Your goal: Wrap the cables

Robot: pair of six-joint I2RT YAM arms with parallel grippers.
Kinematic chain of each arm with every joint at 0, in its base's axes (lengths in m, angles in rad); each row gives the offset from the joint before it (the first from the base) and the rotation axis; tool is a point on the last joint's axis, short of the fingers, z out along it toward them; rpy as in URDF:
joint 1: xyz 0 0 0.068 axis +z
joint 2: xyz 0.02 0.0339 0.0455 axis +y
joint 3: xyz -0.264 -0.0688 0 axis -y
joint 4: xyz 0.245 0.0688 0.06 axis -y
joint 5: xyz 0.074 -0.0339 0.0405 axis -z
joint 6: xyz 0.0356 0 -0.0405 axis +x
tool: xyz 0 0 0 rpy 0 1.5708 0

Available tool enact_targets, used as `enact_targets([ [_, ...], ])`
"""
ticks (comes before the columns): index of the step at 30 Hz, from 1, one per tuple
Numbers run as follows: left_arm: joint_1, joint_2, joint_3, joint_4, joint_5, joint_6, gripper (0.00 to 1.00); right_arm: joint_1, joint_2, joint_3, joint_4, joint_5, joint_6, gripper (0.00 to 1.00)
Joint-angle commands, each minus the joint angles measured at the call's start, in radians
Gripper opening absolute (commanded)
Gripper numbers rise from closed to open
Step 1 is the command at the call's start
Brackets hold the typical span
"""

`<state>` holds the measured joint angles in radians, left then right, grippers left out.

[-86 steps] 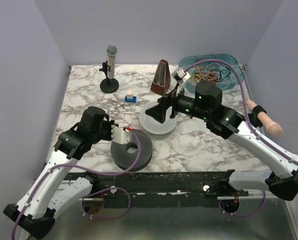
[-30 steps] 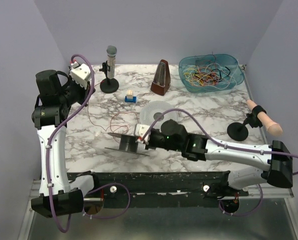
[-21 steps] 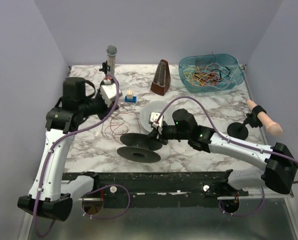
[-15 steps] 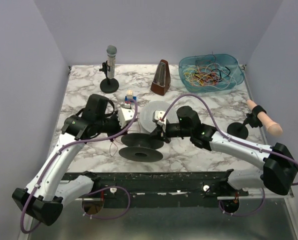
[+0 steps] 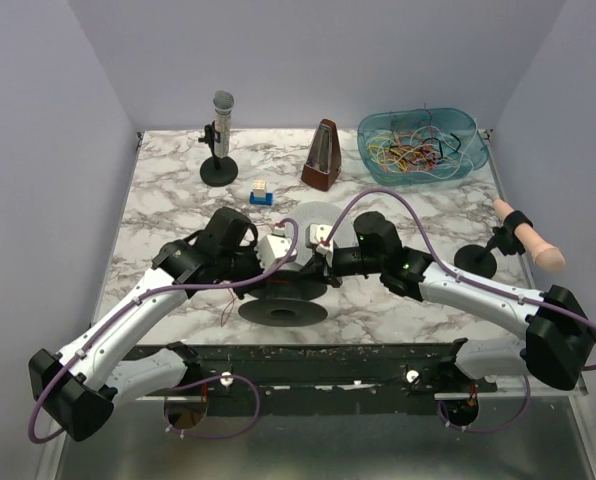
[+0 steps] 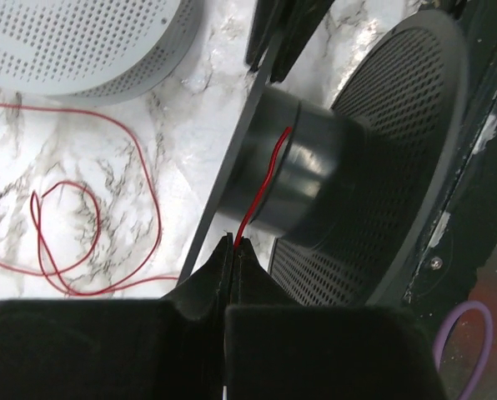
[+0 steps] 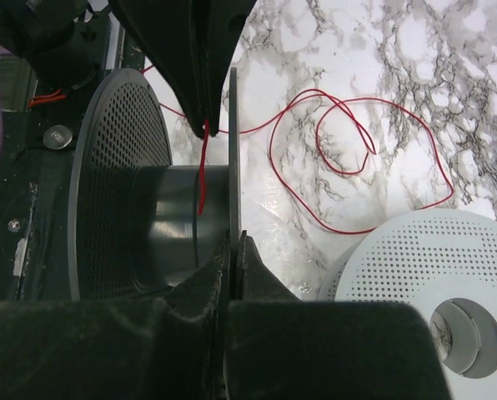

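A black spool (image 5: 283, 300) with perforated flanges sits at the table's front middle, tipped on its side between both grippers. My right gripper (image 7: 235, 237) is shut on the thin rim of one flange (image 7: 233, 150). My left gripper (image 6: 233, 242) is shut on a thin red cable (image 6: 261, 187) that runs from its tips up over the spool's hub (image 6: 315, 179). The cable's slack lies in loose loops (image 6: 90, 208) on the marble. In the top view the left gripper (image 5: 292, 264) and right gripper (image 5: 314, 272) stand almost tip to tip over the spool. More cables (image 5: 413, 155) lie tangled at the back right.
The tangle fills a teal basket (image 5: 468, 125). A white perforated disc (image 5: 313, 220) lies just behind the spool. Behind it stand a metronome (image 5: 323, 155), a small blue-and-white block (image 5: 261, 192) and a microphone on its stand (image 5: 221, 140). A handled tool on a stand (image 5: 523, 240) stands at the right edge.
The left arm has swung from high at the back left down to the spool, drawing the red cable in with it. The right gripper has shifted the spool slightly right and turned it.
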<state>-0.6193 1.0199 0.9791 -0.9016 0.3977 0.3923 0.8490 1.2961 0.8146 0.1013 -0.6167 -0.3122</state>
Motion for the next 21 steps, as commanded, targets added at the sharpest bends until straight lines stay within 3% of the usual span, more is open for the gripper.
enact_targets([
  [1,-0.062,0.011,-0.002,0.073,-0.008,-0.058,0.00,-0.005,0.003,0.014,0.061,-0.052,-0.002,0.06],
  [6,-0.112,0.032,0.004,0.115,-0.043,-0.084,0.00,-0.005,0.006,-0.009,0.096,-0.032,0.015,0.07],
  [9,-0.123,0.040,0.013,0.132,-0.149,-0.083,0.00,-0.004,-0.012,-0.029,0.138,-0.029,0.018,0.07],
  [12,-0.123,0.045,0.004,0.125,-0.209,-0.064,0.00,-0.005,-0.018,-0.020,0.124,-0.014,0.010,0.23],
  [15,-0.123,0.048,-0.014,0.130,-0.174,-0.066,0.00,-0.005,-0.023,0.001,0.100,-0.008,0.007,0.38],
  [21,-0.123,0.049,-0.048,0.139,-0.111,-0.101,0.00,-0.005,-0.076,0.026,0.095,0.053,0.035,0.56],
])
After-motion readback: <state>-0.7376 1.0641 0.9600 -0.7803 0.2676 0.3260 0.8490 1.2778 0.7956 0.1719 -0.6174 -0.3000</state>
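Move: Pinching the red cable between the dark spool's tipped-up flanges, the left hand has the spool's hub about 4 cm to its right, 2 cm back and 6 cm below. The grey spool lies some 12 cm ahead of that hand, 12 cm right and 12 cm lower. The right hand holds the edge of the far flange, with the hub about 5 cm to its left, 4 cm back and 6 cm below; the grey spool is roughly 10 cm straight ahead and 13 cm lower. Opening its fingers to about half, the right hand lets go of the far flange, leaving the edge standing free between its pads, and rises about 1 cm. The left hand keeps its pinch on the red cable and carries it some 3 cm right across the hub, then eases about 2 cm forward towards the far flange. ##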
